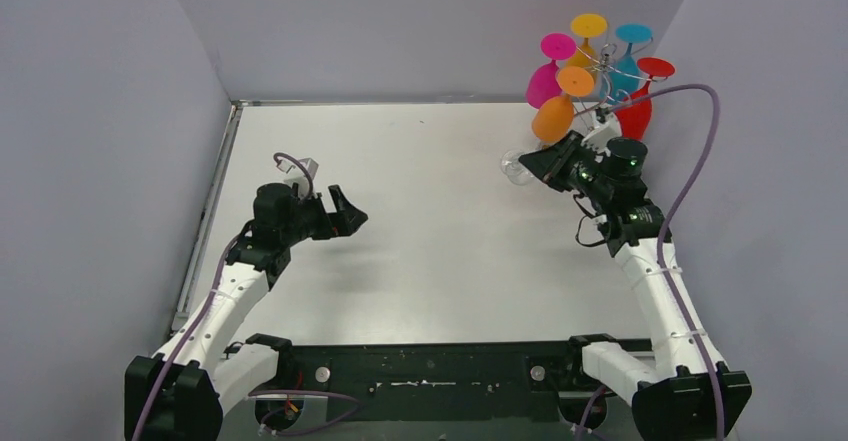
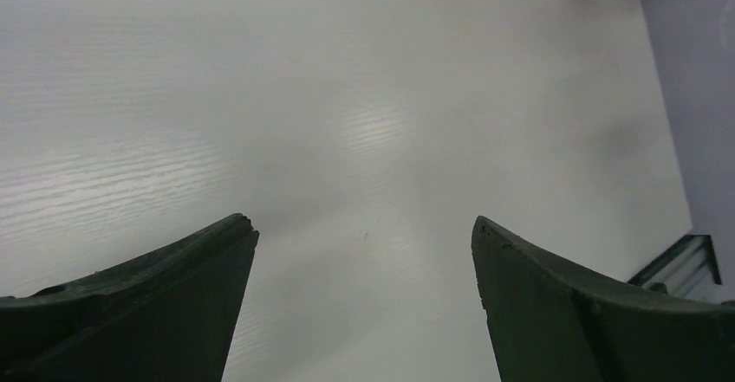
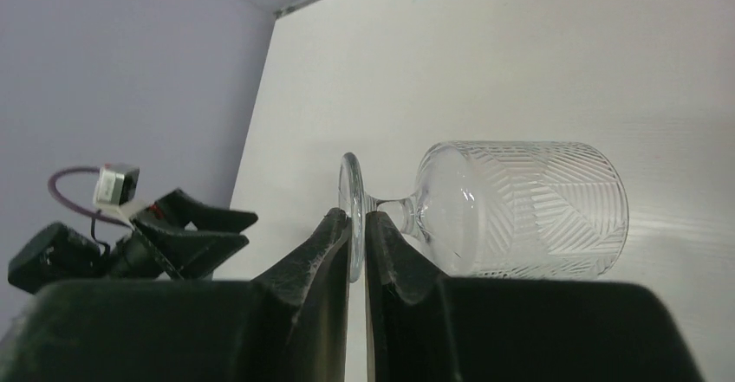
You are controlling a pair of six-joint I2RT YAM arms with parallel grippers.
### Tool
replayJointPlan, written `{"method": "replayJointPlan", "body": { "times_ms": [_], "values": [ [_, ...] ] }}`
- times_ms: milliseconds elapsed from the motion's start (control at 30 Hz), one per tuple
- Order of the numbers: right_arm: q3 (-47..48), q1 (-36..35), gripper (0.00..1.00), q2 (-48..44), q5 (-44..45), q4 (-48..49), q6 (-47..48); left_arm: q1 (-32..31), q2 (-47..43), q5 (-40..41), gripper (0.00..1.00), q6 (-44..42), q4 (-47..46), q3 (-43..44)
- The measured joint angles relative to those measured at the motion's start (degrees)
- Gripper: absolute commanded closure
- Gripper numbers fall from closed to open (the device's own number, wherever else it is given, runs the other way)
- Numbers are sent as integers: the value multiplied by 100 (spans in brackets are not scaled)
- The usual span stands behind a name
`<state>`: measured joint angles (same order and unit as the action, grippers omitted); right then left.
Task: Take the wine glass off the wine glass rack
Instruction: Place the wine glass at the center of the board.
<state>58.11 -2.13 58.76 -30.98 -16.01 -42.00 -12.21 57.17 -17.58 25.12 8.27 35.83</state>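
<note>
A clear wine glass [image 3: 529, 209] with a cut leaf pattern lies sideways, its bowl pointing right. My right gripper [image 3: 358, 217] is shut on the thin edge of its round foot [image 3: 350, 193]. From above, the wine glass [image 1: 516, 168] sits left of the wine glass rack [image 1: 606, 59] and apart from it, at the tip of the right gripper [image 1: 535, 164]. The rack is thin silver wire at the back right, with several coloured glasses hanging upside down on it. My left gripper [image 1: 352, 211] hovers over the table's left half, open and holding nothing [image 2: 360, 222].
The hanging glasses are pink [image 1: 545, 81], orange [image 1: 555, 116], yellow [image 1: 588, 31], cyan [image 1: 628, 56] and red [image 1: 640, 106]. Grey walls close in the white table [image 1: 430, 221] on three sides. A purple cable [image 1: 700, 151] loops over the right arm.
</note>
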Motion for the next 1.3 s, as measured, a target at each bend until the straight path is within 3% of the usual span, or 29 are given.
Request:
{"method": "replayJointPlan", "body": {
  "times_ms": [167, 400, 767, 1300],
  "values": [
    [-15, -1115, 100, 289, 66, 225, 328, 2, 9, -887, 10, 730, -826, -131],
    [-402, -2094, 100, 890, -15, 1012, 326, 7, 111, -2065, 19, 1816, -2367, -326],
    [-566, -2605, 100, 1633, -662, 2149, -101, -151, 546, -3226, 35, 2863, -4124, -490],
    [-562, -3051, 100, 2079, -1167, 3047, -501, -667, 1051, -3355, 60, 3718, -5488, -710]
  ]
}}
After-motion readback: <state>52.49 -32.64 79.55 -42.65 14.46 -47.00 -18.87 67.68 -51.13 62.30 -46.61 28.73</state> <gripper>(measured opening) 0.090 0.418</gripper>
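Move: The right gripper already pinches the clear wine glass by its foot; the glass's middle hangs about 2 cm ahead, 2 cm left and 6 cm below. The open left gripper, where it is being taken, lies some 34 cm left, 4 cm back and 15 cm lower. The orange glass is about 11 cm ahead and 8 cm right, level; the rack about 16 cm ahead, 16 cm right and 10 cm below. From the left gripper, the clear glass is roughly 34 cm right, 5 cm ahead, 9 cm above. Carry the clear glass by its foot with the right gripper about 20 cm left, drawing slightly back and down, and swing the hand some 40 degrees counter-clockwise. Bring the left gripper right and up to meet it, then a little back as well, rolling its left side down and turning clockwise; close its fingers about halfway beside the glass foot. ##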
